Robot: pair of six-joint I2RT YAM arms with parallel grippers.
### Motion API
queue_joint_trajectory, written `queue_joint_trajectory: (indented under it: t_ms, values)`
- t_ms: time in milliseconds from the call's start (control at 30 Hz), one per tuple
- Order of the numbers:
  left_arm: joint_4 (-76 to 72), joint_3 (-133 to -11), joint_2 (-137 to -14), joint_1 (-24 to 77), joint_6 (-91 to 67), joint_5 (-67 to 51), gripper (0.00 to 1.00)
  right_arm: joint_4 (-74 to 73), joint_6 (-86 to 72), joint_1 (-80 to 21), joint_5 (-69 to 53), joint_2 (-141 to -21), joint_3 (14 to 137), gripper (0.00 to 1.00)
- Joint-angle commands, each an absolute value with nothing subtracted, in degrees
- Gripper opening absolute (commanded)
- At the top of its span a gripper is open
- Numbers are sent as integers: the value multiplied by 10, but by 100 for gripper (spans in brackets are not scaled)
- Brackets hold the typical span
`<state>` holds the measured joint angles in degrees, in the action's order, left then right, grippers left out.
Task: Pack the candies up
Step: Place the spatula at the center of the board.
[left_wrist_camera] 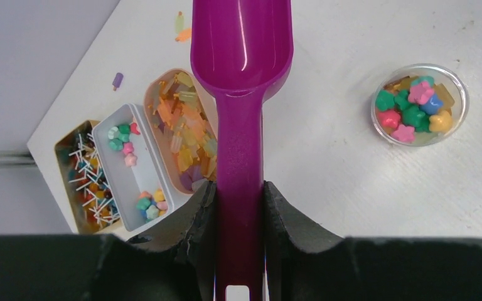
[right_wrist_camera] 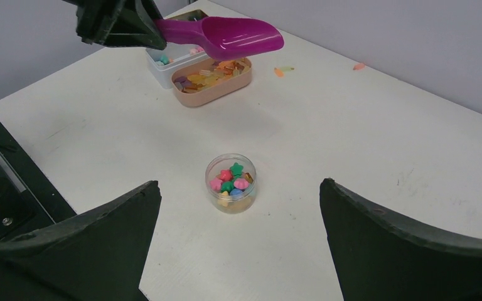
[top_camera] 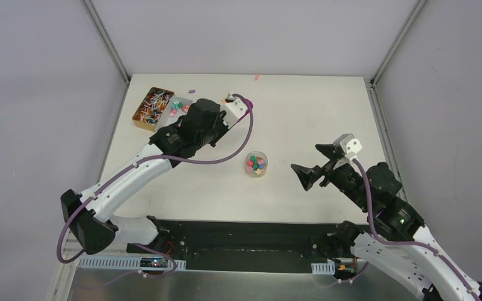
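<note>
My left gripper [left_wrist_camera: 240,194] [top_camera: 235,106] is shut on the handle of a magenta scoop [left_wrist_camera: 241,56] [right_wrist_camera: 238,34]. The scoop's bowl looks empty and hangs to the right of a peach tray [left_wrist_camera: 157,84] [right_wrist_camera: 210,94] of orange-amber candies [left_wrist_camera: 185,135]. Beside that tray, a white tray [left_wrist_camera: 141,166] holds pink, green and yellow candies [left_wrist_camera: 122,135]. A small clear jar [top_camera: 256,164] [left_wrist_camera: 458,94] [right_wrist_camera: 231,194] at the table's middle holds mixed candies [left_wrist_camera: 414,106] and has no lid on. My right gripper [top_camera: 302,177] [right_wrist_camera: 238,184] is open, facing the jar from the right, apart from it.
A gold tin [top_camera: 147,108] [left_wrist_camera: 63,157] of coloured sticks stands left of the white tray at the far left corner. A few loose sweets [top_camera: 191,91] [left_wrist_camera: 118,80] [right_wrist_camera: 279,71] lie near the back edge. Metal frame posts rise at the back corners.
</note>
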<state>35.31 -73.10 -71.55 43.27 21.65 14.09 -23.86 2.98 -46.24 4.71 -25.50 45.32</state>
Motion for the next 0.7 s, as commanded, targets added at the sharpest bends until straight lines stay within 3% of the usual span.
queue_joint_trajectory:
  t_ms: [0, 300, 667]
  values:
    - [268, -721, -746, 428, 126, 198, 0, -225, 8, -464, 47, -248, 472, 100]
    - [122, -631, -802, 419, 5, 264, 0, -227, -16, -464, 51, -261, 472, 100]
    - [72, -614, -898, 372, -50, 185, 0, -257, -30, -465, 89, -265, 488, 100]
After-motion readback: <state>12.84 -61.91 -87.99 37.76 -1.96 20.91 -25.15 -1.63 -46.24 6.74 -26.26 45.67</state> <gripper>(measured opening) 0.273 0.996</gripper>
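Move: My left hand holds the spatula in the air. The board's middle, where it should go, lies about 7 cm ahead, 6 cm to the right and 25 cm below. The peach box is roughly 10 cm ahead and 9 cm left, the white box some 13 cm ahead and 18 cm left, and the candy jar about 6 cm back and 10 cm right. From my idle right hand, the board's middle lies some 18 cm ahead, 11 cm left and 29 cm down. Keeping the spatula's handle pinched, I bring my left hand steadily down about 12 cm and forward some 6 cm towards the middle of the board, coming down on the right-hand side of the peach box. On the way I turn the wrist about 25 degrees counter-clockwise, so the blade swings from forward-right to nearly straight ahead, still slanting down. ##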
